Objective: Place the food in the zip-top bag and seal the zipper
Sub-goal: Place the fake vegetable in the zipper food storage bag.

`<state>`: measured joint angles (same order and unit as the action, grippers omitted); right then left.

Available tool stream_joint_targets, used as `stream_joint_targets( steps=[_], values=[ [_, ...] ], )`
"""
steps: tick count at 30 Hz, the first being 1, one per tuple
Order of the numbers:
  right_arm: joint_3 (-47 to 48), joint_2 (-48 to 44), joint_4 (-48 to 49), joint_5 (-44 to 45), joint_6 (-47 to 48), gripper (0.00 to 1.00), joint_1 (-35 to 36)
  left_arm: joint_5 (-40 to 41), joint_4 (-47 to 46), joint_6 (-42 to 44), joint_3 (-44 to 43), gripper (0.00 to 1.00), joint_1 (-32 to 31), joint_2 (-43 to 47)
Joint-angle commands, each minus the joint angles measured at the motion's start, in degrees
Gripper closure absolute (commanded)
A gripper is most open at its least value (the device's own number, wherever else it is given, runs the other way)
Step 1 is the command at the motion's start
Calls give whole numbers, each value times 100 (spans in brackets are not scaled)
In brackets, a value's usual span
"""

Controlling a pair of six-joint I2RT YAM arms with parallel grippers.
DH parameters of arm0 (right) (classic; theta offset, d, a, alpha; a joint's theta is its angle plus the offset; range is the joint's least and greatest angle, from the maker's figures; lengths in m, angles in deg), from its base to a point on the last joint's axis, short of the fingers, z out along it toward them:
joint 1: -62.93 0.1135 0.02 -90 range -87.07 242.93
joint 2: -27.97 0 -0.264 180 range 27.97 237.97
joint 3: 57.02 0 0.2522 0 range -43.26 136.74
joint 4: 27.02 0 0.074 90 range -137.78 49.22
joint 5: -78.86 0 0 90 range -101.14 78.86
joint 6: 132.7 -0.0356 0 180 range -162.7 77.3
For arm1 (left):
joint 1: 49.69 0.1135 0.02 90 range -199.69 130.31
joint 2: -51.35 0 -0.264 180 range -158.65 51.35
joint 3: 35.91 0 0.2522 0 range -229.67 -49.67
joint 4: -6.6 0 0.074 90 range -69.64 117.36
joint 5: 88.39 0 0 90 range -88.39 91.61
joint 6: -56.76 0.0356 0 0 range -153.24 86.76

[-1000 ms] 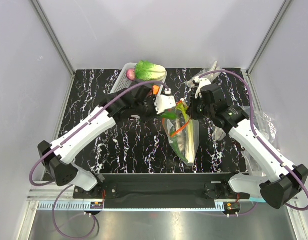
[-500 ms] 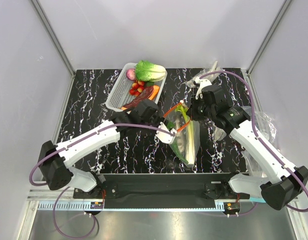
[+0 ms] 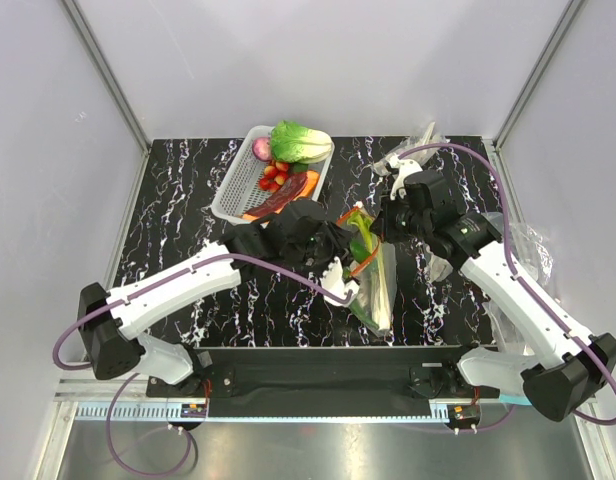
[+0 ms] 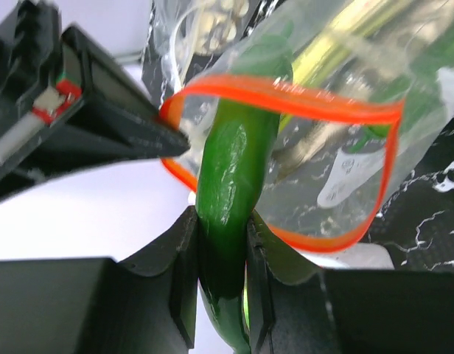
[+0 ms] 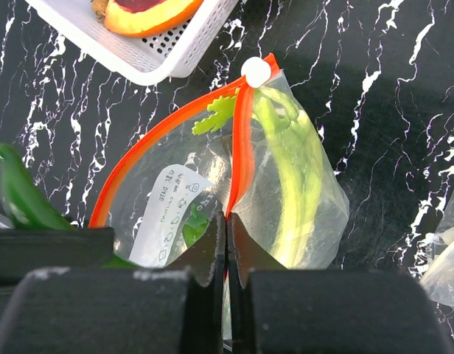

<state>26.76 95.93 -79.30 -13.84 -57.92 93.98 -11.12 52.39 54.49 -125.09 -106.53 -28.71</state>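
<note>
The zip-top bag (image 3: pixel 375 290) lies mid-table with its mouth held up and open. My right gripper (image 5: pixel 226 217) is shut on the red-orange zipper (image 5: pixel 242 147) at one side of the mouth. Inside the bag are a pale green leek (image 5: pixel 293 169), small green pieces and the white label (image 5: pixel 168 206). A white slider (image 5: pixel 255 71) sits at the zipper's far end. My left gripper (image 4: pixel 222 221) is shut on a glossy green piece of food (image 4: pixel 231 169). That piece's tip pokes through the zipper loop (image 4: pixel 301 99) into the mouth. In the top view the left gripper (image 3: pixel 346 250) sits just left of the right gripper (image 3: pixel 386 232).
A white basket (image 3: pixel 238 185) at the back left holds a leafy cabbage (image 3: pixel 300 140), small red pieces (image 3: pixel 276 172) and an orange-red slice (image 3: pixel 288 188). Wrinkly clear bags lie at the right edge (image 3: pixel 523 250) and at the back (image 3: pixel 413 145).
My left arm has turned and shifted the green piece at the bag's mouth, where its tip now enters. The right gripper has kept its hold on the zipper.
</note>
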Motion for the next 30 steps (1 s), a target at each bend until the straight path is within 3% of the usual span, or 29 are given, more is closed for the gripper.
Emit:
stream_joint_targets(
  steps=[1, 3, 4, 5, 6, 8, 12, 14, 15, 16, 17, 18, 20, 22, 27, 30],
  values=[
    [56, -240, 231, -126, 37, 100, -20, -642, 338, 122, -298, 83, -55, -90],
    [82, -301, 231, -108, 63, 100, -20, -976, 470, 122, -368, 66, -64, -98],
    [100, -310, 214, -108, 63, 100, -20, -1064, 584, 114, -429, 44, -73, -98],
    [134, -301, 188, -91, 63, 100, -20, -1160, 620, 96, -439, 29, -90, -81],
    [144, -301, 170, -64, 72, 100, -20, -1161, 655, 96, -456, 1, -108, -46],
    [152, -319, 152, -55, 72, 100, -11, -1031, 620, 87, -421, 1, -143, 15],
    [100, -398, 161, -11, 46, 100, -11, -1117, -327, -537, -35, 1, -135, 446],
    [47, -450, 178, 6, 46, 100, -20, -987, -1054, -1595, 323, 1, -134, 797],
    [21, -477, 187, 24, 46, 100, -20, -812, -1963, -2827, 430, 1, -134, 998],
    [3, -494, 187, 33, 37, 100, -20, -601, -2303, -3440, 475, 1, -126, 1079],
    [-23, -512, 205, 50, 28, 100, -20, 28, -2559, -4090, 458, 1, -117, 1114],
    [-32, -512, 214, 42, 28, 100, -20, 495, -2823, -5454, 362, 1, -108, 1141],
    [-41, -530, 222, 42, 19, 100, -20, 1792, -2581, -6517, 3, 1, -65, 1062],
    [-41, -556, 222, 50, -15, 100, -20, 2447, -1861, -7486, -490, 1, -29, 869],
    [-32, -574, 249, 41, -104, 100, -20, 2381, -841, -9619, -729, 1, 59, 588],
    [-32, -565, 258, 41, -156, 100, -20, 2048, -821, -10369, -606, 1, 173, 447]
  ],
)
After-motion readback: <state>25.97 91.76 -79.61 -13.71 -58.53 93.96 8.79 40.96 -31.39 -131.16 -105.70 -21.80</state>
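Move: The left hand, holding the green fake vegetable part-way into the zip-top bag, has the bag's open mouth centred about 3 cm to its right and some 4 cm below. The right fingers pinch the rim, so the mouth's middle lies about 6 cm left of that hand, 4 cm back and 3 cm below. From the left hand, the celery in the bag is about 6 cm right, 6 cm back and 12 cm lower; the basket's middle is about 16 cm left, 14 cm ahead and 18 cm lower. The left hand draws back about 3.5 cm over the bag's mouth, sinking slightly, and opens wide to let go of the green fake vegetable; then it lifts away from the bag by some 12 cm, going forward and a little left, the open gripper rolling about 90 degrees until the fingers point flatter and more forward. The right hand keeps its pinch on the orange rim, easing up 1.5 cm and slightly back. ##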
